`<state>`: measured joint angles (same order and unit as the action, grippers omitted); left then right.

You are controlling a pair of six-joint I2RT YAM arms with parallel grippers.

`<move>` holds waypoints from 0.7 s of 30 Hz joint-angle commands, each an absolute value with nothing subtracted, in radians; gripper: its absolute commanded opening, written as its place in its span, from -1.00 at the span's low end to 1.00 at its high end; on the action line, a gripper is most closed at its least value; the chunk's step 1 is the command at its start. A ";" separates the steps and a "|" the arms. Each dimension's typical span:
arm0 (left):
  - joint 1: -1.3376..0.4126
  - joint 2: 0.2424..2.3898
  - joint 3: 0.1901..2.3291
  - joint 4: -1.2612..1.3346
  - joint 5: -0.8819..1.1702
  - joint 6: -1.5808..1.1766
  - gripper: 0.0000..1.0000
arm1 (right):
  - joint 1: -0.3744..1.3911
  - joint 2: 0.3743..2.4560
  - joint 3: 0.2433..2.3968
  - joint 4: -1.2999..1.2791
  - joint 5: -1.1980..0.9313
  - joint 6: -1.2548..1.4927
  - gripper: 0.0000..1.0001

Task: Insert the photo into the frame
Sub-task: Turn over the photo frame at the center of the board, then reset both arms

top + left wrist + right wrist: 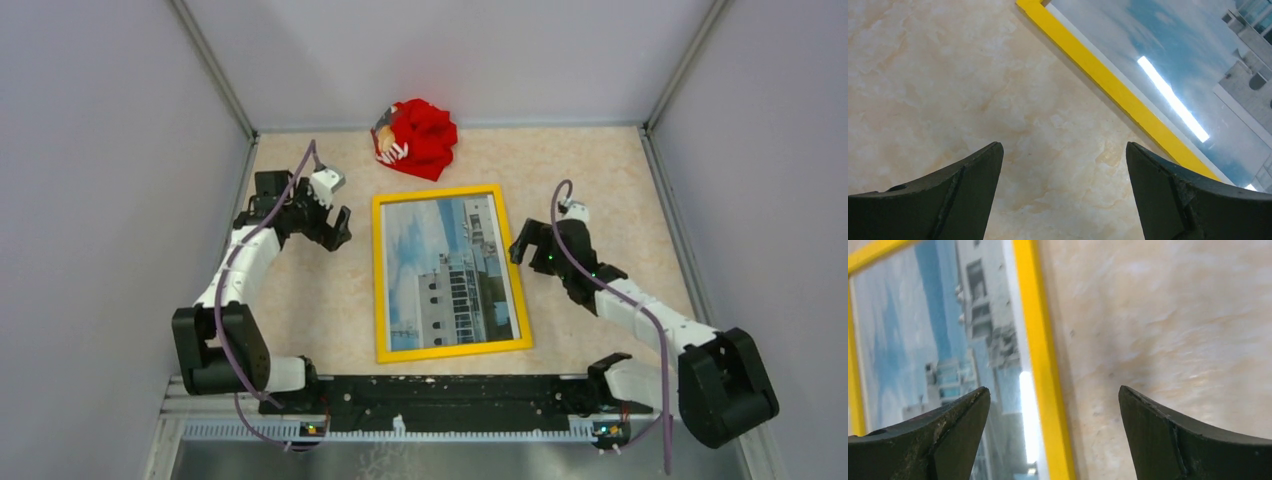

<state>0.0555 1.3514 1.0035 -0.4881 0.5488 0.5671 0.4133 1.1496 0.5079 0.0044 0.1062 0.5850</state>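
The yellow frame (378, 285) lies flat in the middle of the table with the photo (445, 270) of a pale building and blue sky inside its border. My left gripper (337, 228) hovers open just left of the frame's far left corner, over bare table. In the left wrist view, the left gripper (1063, 146) holds nothing, and the frame (1108, 82) and the photo (1188, 65) lie ahead to the right. My right gripper (521, 246) stands open at the frame's right side. In the right wrist view, the right gripper (1054, 390) has the frame (1040, 340) running between its spread fingers, with the photo (923, 330) to the left.
A crumpled red cloth toy (420, 138) lies at the back of the table, just beyond the frame's far edge. Grey walls close in the table on the left, right and back. The marbled beige tabletop (600, 190) surrounds the frame.
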 commanded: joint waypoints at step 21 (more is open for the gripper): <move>0.116 1.549 0.541 0.616 0.360 0.046 0.98 | 0.179 1.172 0.151 0.993 0.713 0.092 0.97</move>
<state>0.1108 1.5497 0.6117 0.2901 0.3912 0.1146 0.1986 1.0588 0.1505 0.7547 0.7643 0.0887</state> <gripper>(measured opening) 0.987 0.985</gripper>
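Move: The turned photo frame lies face up, its middle about 16 cm to the left of my right hand, 3 cm back and 6 cm below. From my left hand that middle is some 22 cm to the right, 6 cm back and 13 cm below. The red cloth lies about 26 cm ahead of my left hand and 14 cm to its right, also below. With nothing in my open fingers, I swing my right hand about 20 cm to the right, away from the frame's right rail, rising at first and then sinking partway, while the wrist turns clockwise and tips its fingers up. Meanwhile I lower my open left hand some 11 cm over the bare table beside the frame, easing a little forward and left and turning counter-clockwise. ##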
